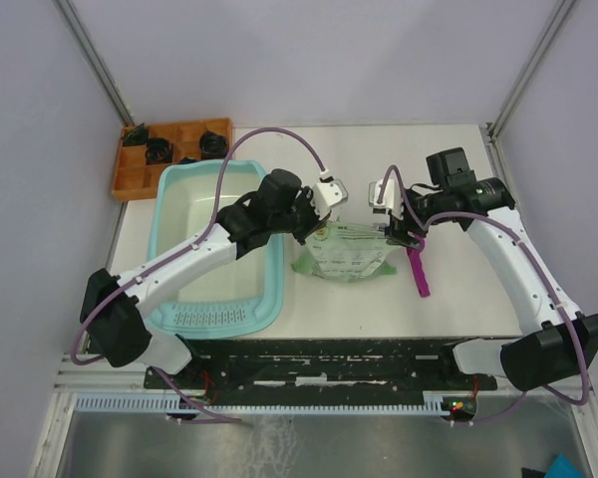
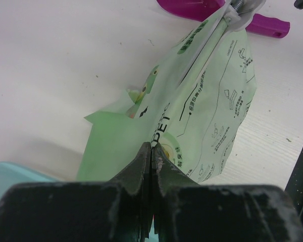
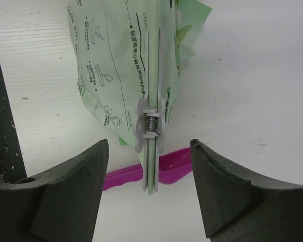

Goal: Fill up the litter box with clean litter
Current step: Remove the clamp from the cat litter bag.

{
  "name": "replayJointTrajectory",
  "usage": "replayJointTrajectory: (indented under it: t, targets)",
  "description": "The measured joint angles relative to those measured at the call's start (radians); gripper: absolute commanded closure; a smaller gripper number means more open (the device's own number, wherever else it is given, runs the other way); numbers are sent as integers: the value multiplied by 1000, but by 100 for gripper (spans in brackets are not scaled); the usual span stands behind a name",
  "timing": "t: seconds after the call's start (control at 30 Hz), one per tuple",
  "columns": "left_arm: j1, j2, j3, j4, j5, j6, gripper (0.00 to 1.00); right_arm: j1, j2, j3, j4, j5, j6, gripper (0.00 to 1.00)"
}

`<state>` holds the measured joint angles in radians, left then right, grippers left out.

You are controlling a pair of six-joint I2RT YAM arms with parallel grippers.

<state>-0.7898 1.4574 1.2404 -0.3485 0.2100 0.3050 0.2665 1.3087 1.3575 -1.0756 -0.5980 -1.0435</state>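
The light teal litter box [image 1: 169, 214] sits at the left of the table, its whitish floor bare and its slotted ledge at the near end; a corner of the litter box [image 2: 10, 176] shows in the left wrist view. No litter shows in any view. A light green printed bag [image 1: 349, 254] stands to the right of the box. My left gripper [image 2: 151, 146] is shut on the bag's [image 2: 202, 111] top edge. My right gripper [image 3: 149, 146] is open, its fingers on either side of the grey spring clip [image 3: 150, 126] on the bag's [image 3: 121, 65] top seam, not touching it.
A magenta scoop [image 1: 417, 271] lies on the table just right of the bag, below the right gripper [image 1: 397, 235]. An orange compartmented tray [image 1: 174, 154] with dark parts stands at the back left, behind the litter box. The left gripper [image 1: 319, 229] is beside the box's right wall.
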Motion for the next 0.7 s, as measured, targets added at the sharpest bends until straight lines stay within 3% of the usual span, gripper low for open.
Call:
replayJointTrajectory:
  t: [0.23,0.7]
  targets:
    - [-3,0,-3,7,-4,-6,97,34,0,-10,22,9,26,31]
    - [-8,-14,-20,16,-7,-14,97,107,16,-12,75,81,56,52]
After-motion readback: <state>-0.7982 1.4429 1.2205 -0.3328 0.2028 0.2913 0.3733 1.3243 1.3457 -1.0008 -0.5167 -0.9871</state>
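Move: The clamp's spring handle lies roughly 4 cm to the right hand's left, about 1 cm ahead and 2 cm lower. Around it hangs the litter bag, its middle some 12 cm to that hand's left, 2 cm back and 8 cm down. The purple scoop lies on the table about 13 cm below the right hand, 1 cm back and 2 cm to its right. From the left hand the handle is roughly 16 cm to the right, 1 cm ahead and 1 cm lower. Easing left along the clamp, the right hand brings its fingertips about 2 cm closer to the spring handle, sinking only a touch, while its fingers narrow from three-quarters open to about half, one on the near side of the handle and one on the far side. The left hand stays put, still pinching the other end of the bag's clamped top edge. ##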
